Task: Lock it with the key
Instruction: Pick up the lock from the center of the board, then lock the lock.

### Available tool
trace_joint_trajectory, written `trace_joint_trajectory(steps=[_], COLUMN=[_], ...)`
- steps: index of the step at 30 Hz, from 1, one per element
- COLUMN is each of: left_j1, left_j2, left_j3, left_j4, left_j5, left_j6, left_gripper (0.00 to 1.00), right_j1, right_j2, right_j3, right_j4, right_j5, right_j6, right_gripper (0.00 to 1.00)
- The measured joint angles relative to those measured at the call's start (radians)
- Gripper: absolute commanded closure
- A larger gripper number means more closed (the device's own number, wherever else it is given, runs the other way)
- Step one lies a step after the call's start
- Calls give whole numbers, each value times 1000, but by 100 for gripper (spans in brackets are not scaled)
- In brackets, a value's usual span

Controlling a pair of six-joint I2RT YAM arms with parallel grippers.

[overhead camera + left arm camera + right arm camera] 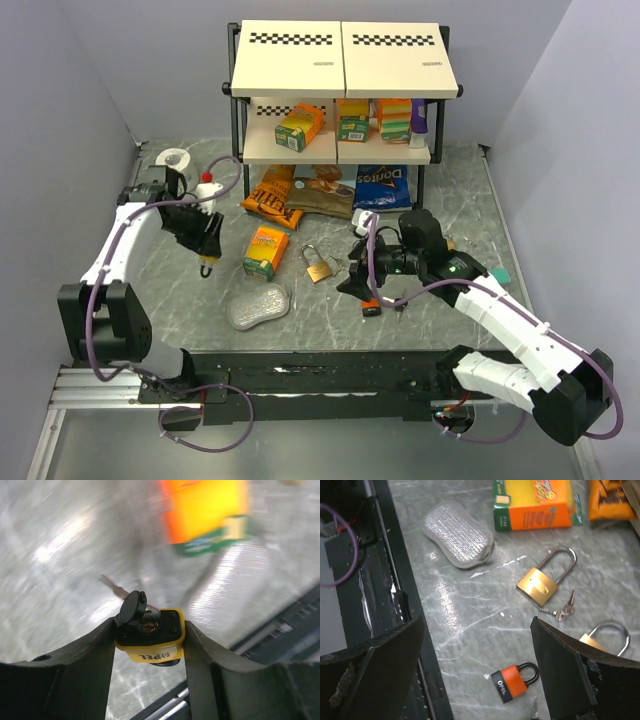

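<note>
My left gripper (149, 632) is shut on a yellow padlock (150, 653) marked OPEL, held off the table with its black keyhole cover flipped open. From above, that gripper (205, 255) hangs left of the orange box. A blurred grey sliver (113, 587) behind the lock may be a key. My right gripper (476, 625) stands open above an orange padlock (514, 681) lying flat. A brass padlock (542, 582) lies beyond it, with a small bunch of keys (563, 611) beside it. A second brass padlock (602, 634) is half hidden by my right finger.
An orange box (266, 250) and a silvery-grey scrubbing sponge (258, 305) lie between the arms. Chip bags (300, 195) lie under a black rack (335, 100) stocked with boxes. A red-tipped white part sits on my left arm's wrist.
</note>
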Motion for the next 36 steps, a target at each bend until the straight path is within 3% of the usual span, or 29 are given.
trace_joint_trajectory(steps=[9,13,22,29,36], left_j1=[-256,-407,-718,-808,-824], left_j2=[-99,-122,-128,-82,-54], left_j3=[129,152,151,197,211], left_j4=[-196,-214,-171,-170,-178], left_j5=[246,344,453,494,516], left_j6=[52,50,8,7,17], left_gripper=[99,99,99,99,99], right_j1=[41,83,203,302,369], right_j2=[2,2,0,13,51], right_j3=[71,125,166,182,200], right_j4=[37,28,-90,-122,-138], right_j5=[-143,-215,-293,-297,-276], right_j6=[-301,-456,-753,-833,-890], right_gripper=[7,7,19,26,31])
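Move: The left hand already holds the yellow lock, keys in it, and takes it to the right gripper, which is about 34 cm to its right, 8 cm nearer the base and 7 cm higher. On the table some 10–12 cm below the left hand lie the orange box, 13 cm right and 5 cm ahead, the silver dish, 11 cm right and 8 cm back, and the brass padlock, 27 cm right and 4 cm ahead. The yellow lock is about 34 cm left of the right hand, 8 cm ahead and 7 cm lower; the orange lock lies 6 cm to the right hand's right, level fore and aft, 20 cm below. Keeping its grip on the yellow lock, the left hand swings it in front of the right gripper, some 24 cm right and 20 cm back while rising about 12 cm, and turns nearly 60 degrees clockwise so that its fingers swing from mostly down to pointing right and down. The right hand comes to meet it, first rising about 8 cm, then drawing back some 11 cm and left about 7, turning about 50 degrees counter-clockwise and rolling over as its wide-open fingers narrow by about a quarter, coming close around the lock's keyhole end without shutting on it. ##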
